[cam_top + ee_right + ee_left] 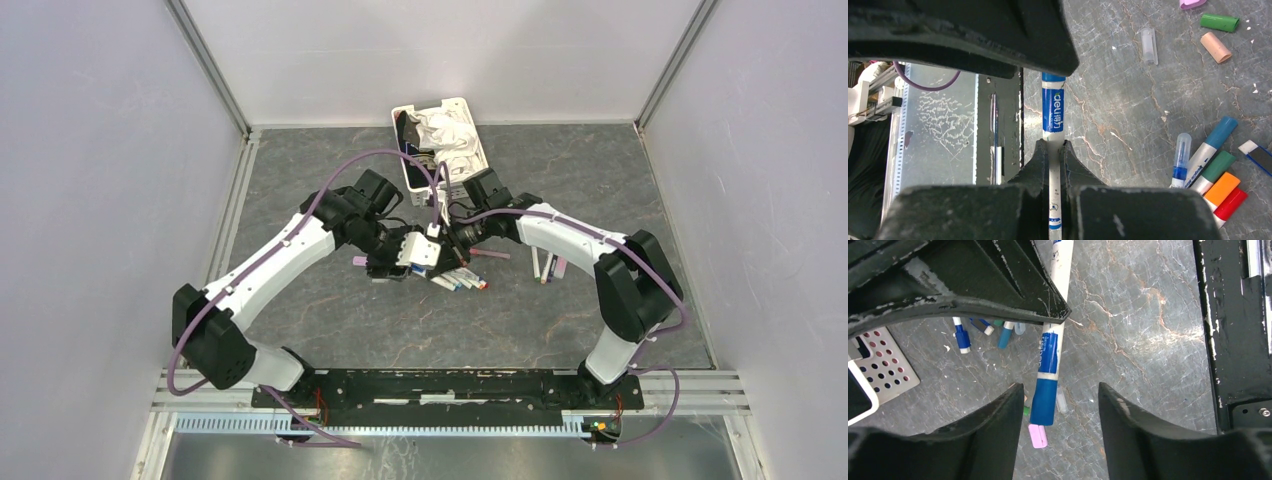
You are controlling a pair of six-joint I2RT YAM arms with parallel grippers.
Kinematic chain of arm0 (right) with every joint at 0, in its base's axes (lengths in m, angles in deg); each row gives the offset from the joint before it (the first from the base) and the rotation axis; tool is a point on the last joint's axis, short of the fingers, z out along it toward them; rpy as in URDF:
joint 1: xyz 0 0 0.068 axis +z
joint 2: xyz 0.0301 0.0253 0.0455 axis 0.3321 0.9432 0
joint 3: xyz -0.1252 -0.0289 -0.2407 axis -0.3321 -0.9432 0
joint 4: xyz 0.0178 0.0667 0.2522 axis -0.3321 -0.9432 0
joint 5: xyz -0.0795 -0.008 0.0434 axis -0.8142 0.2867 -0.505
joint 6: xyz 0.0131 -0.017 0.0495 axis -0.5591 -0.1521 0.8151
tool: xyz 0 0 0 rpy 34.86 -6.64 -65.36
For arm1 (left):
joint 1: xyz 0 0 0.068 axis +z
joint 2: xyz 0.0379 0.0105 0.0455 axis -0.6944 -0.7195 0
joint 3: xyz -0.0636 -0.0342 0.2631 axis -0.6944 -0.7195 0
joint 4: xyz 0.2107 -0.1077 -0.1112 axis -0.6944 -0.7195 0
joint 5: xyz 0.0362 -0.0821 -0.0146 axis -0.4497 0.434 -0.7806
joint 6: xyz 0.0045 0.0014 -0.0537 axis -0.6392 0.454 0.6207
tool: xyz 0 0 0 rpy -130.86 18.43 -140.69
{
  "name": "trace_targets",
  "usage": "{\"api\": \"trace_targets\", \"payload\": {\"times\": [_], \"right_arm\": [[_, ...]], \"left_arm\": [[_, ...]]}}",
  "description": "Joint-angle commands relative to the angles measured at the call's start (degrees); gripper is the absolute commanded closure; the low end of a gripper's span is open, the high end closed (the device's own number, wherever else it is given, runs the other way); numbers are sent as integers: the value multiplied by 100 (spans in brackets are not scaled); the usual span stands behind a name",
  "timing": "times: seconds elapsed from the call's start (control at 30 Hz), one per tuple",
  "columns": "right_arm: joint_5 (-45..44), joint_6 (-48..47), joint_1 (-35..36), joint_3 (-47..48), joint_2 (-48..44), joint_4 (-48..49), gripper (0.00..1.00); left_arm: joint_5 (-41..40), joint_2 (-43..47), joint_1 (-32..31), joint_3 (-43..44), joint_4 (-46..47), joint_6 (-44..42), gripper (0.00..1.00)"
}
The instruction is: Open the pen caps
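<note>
My right gripper (1054, 145) is shut on the white barrel of a pen (1053, 112) with a blue label and holds it above the table. The pen's blue cap (1044, 402) hangs between the fingers of my left gripper (1060, 387), which is open, with a gap on both sides of the cap. In the top view the two grippers (400, 255) (455, 240) meet at the table's middle. Loose caps lie on the table: pink (1037, 435), green (1219, 22), peach (1215, 47) and clear (1148, 45). Several capped pens (1213, 165) lie in a bunch beside them.
A white slotted basket (440, 140) with crumpled white material stands at the back centre. A few more pens (548, 265) lie in front of the right forearm. More small pens (962, 337) lie near the basket's perforated wall (883, 360). The black base rail (1233, 340) runs along the near edge.
</note>
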Motion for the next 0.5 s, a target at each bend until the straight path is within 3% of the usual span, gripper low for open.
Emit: {"api": "trace_targets", "payload": {"times": [0.0, 0.07, 0.3, 0.47], "right_arm": [[228, 162, 38, 299, 27, 122, 100], [255, 249, 35, 283, 11, 239, 100], [338, 449, 51, 186, -29, 496, 100], [332, 582, 116, 120, 6, 618, 98]], "left_arm": [[-331, -115, -106, -32, -17, -295, 46], [-487, -156, -126, -53, 52, -286, 53], [-836, -114, -284, -240, 63, -362, 59], [-893, -66, -315, -192, 116, -365, 85]]}}
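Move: The left hand, open, has the blue cap of the held pen about 3 cm below it and 1 cm ahead; on the table some 15 cm below it lie the loose peach cap (2 cm ahead, 4 cm left), the pink cap (1 cm ahead, 10 cm left) and the marker pile (8 cm right, 1 cm back). The right hand grips this pen's barrel, the blue cap about 6 cm to its left, 1 cm ahead and nearly level. The left hand sinks about 2.5 cm and eases 1 cm to its left, tilting by 8 degrees or so until its fingers point more nearly straight down, while they close from about two-thirds open around the blue cap and come to pinch it from both sides. The right hand keeps its shut grip on the white barrel and brings the pen about 1 cm left and a little up towards the closing fingers. ##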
